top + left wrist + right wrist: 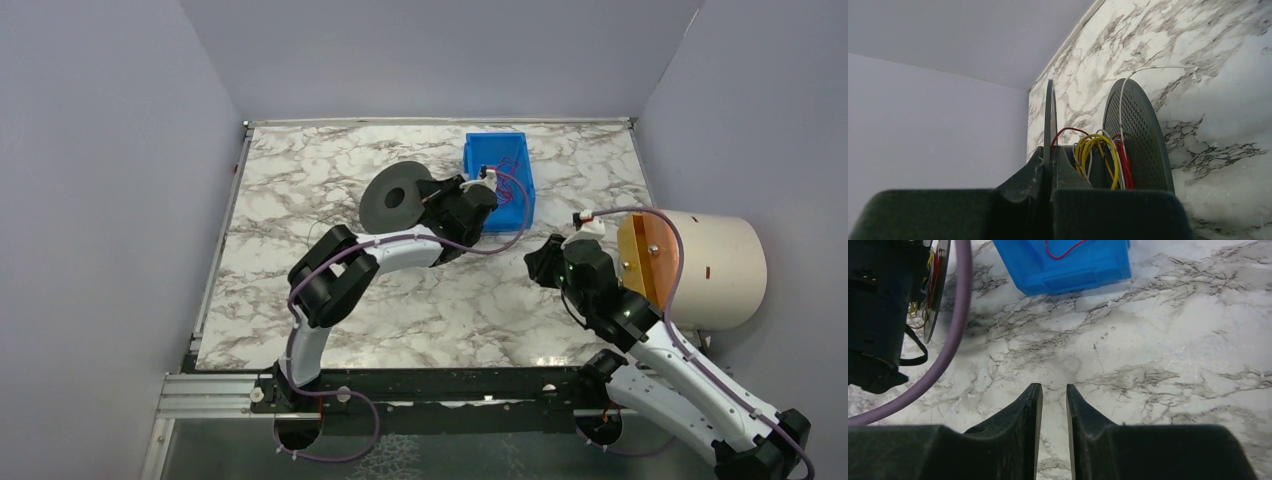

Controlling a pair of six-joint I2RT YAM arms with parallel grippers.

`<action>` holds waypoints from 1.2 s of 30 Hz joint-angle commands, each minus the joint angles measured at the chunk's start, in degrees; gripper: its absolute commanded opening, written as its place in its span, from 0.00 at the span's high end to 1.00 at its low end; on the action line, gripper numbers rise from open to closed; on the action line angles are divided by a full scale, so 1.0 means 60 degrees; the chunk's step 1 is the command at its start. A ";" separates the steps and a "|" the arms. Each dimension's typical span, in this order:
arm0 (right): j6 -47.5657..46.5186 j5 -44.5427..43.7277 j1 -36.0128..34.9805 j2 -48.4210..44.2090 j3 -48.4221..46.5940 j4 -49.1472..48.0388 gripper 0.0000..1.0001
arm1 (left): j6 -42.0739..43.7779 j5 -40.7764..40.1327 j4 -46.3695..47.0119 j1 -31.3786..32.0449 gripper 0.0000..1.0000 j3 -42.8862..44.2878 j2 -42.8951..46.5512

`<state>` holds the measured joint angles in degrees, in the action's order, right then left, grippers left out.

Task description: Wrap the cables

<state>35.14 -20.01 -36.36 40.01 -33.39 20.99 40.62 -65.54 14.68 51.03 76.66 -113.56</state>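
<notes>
A dark grey spool is held up above the marble table, left of the blue bin. My left gripper is shut on the spool's thin left flange. Between that flange and the perforated one, yellow cables and red cables are coiled round the core. A white wire trails out over the perforated flange onto the table. A red cable lies in the blue bin. My right gripper hovers over bare marble, slightly open and holding nothing.
A cream cylinder with an orange lid lies at the table's right edge, beside the right arm. The left arm's lilac hose loops across the left of the right wrist view. Grey walls enclose the table on three sides.
</notes>
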 commanded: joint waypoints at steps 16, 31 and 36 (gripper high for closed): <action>0.0011 -0.0372 -0.0019 -0.0060 -0.0247 0.0832 0.71 | 0.0351 -0.0869 0.0427 -0.0345 0.91 0.0985 -0.1918; -0.0198 -0.0125 -0.0019 0.0217 -0.0633 0.0843 0.70 | -0.3567 0.0671 -0.2973 -0.0191 0.34 0.1260 -0.1417; -0.0180 -0.0083 -0.0016 0.0160 -0.0732 0.0907 0.70 | -0.5071 0.1732 -0.3983 -0.0116 0.19 0.1049 -0.0970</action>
<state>34.46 -21.19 -36.36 41.50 -35.68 25.85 21.17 -62.04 -2.31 49.54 82.59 -124.44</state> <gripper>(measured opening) 0.299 0.772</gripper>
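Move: The cable spool hangs from the left fingers, its middle about 7 cm left, 2 cm back and 3 cm below that hand; the table spot it is going to is roughly 7 cm left, 3 cm back and 12 cm down. The blue box sits some 15 cm right of the left hand, 2 cm ahead and 9 cm below. From the right hand the spool lies around 28 cm left, 13 cm ahead and slightly lower, about 3 cm. The spool, still pinched by the edge of its upper flange, is lowered about 5 cm towards the table by the left hand, easing slightly forward. The fingers then open wide and let go of the flange while the hand sinks some 4 cm more, drawing back a little and tipping about 10 degrees downward. ##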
